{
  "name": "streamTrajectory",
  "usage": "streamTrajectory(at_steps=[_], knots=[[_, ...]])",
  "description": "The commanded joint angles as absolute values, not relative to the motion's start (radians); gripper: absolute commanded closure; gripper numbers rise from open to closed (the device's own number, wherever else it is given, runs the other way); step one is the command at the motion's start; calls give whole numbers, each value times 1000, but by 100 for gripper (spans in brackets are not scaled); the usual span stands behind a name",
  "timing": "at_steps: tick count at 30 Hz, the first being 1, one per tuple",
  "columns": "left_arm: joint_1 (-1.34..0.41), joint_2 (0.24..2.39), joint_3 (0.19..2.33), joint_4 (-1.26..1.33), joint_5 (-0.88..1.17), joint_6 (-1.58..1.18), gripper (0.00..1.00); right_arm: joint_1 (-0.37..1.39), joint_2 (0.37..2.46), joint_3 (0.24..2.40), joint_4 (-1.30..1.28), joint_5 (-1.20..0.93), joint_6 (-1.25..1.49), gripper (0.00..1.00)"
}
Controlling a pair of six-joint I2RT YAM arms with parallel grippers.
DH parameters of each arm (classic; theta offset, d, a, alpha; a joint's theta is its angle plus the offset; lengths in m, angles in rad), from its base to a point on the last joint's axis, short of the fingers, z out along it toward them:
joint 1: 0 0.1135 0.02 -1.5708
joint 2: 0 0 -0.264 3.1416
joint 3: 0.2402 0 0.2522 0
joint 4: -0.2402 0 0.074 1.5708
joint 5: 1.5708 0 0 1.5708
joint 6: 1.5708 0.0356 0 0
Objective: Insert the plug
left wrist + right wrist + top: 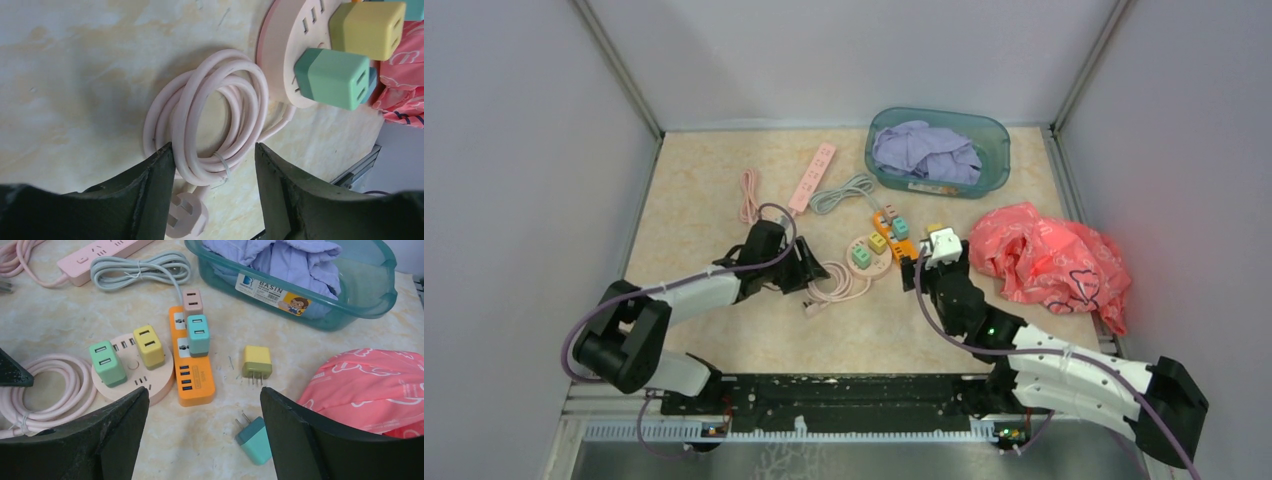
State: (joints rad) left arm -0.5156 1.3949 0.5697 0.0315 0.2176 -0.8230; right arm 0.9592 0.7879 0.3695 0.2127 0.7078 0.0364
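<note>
A pink plug (187,215) lies flat on the table at the end of a coiled pink cable (175,115), which runs to a round pink power strip (280,50). My left gripper (212,145) is open and straddles the near edge of the coil; its left finger touches the cable, and the plug lies just under that finger. My right gripper (204,390) is open over bare table. A loose teal adapter (255,440) lies by its right finger. A loose olive-yellow adapter (257,361) lies beyond it, beside an orange power strip (197,380).
The round strip carries a green adapter (107,362) and a yellow one (148,346); the orange strip carries a teal one (198,333) and a pink one (192,302). A teal basin (939,150) of cloth, a long pink strip (812,178) and a pink bag (1049,260) lie around.
</note>
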Motion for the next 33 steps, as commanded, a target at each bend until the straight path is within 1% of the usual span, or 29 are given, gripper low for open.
streamTrajectory(at_steps=[1,5,8,12,15,19,22,25,30,33], knots=[[-541,1440,668,60,193,-800,34,955,760,355,288,762,21,19],[-545,1451,712,0,152,-747,28,955,739,335,309,778,24,19],[-545,1437,735,-64,82,-706,23,954,716,311,334,776,34,19],[-543,1401,791,-160,-66,-627,19,953,692,292,351,780,36,19],[-543,1397,862,-221,-216,-556,17,954,675,282,355,789,33,19],[-540,1436,929,-225,-368,-467,13,953,648,262,376,793,38,19],[-535,1496,982,-175,-445,-364,11,953,617,247,386,801,35,19],[-532,1587,1056,-140,-480,-281,10,953,588,233,397,812,30,19],[-522,1747,1186,-128,-454,-107,10,952,537,215,399,823,20,19],[-519,1831,1243,-149,-477,-32,11,950,517,209,399,821,18,18]])
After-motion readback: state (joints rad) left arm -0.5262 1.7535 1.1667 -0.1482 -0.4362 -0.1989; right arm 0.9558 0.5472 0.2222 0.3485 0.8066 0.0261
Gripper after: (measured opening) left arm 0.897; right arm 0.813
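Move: The pink strip's middle lies about 25 cm ahead of the left hand, 2 cm to its left and 3 cm lower. The grey cord is some 22 cm ahead and 6 cm right, the pink cord bundle 21 cm ahead and 16 cm left. Close at hand, the white coil sits about 1 cm ahead and 3 cm right, the round strip 5 cm ahead and 11 cm right. From the right hand, the pink strip is about 26 cm ahead, 25 cm left and 16 cm below. The left hand first slips about 2 cm forward-right against the white coil, then swings up and leftward and runs on to some 17 cm forward in all, dipping at last towards the pink strip's near end, while its fingers open wide and turn some 50 degrees from right-and-down to forward-and-down. The right hand, empty and open, eases about 4 cm right, rising late. ##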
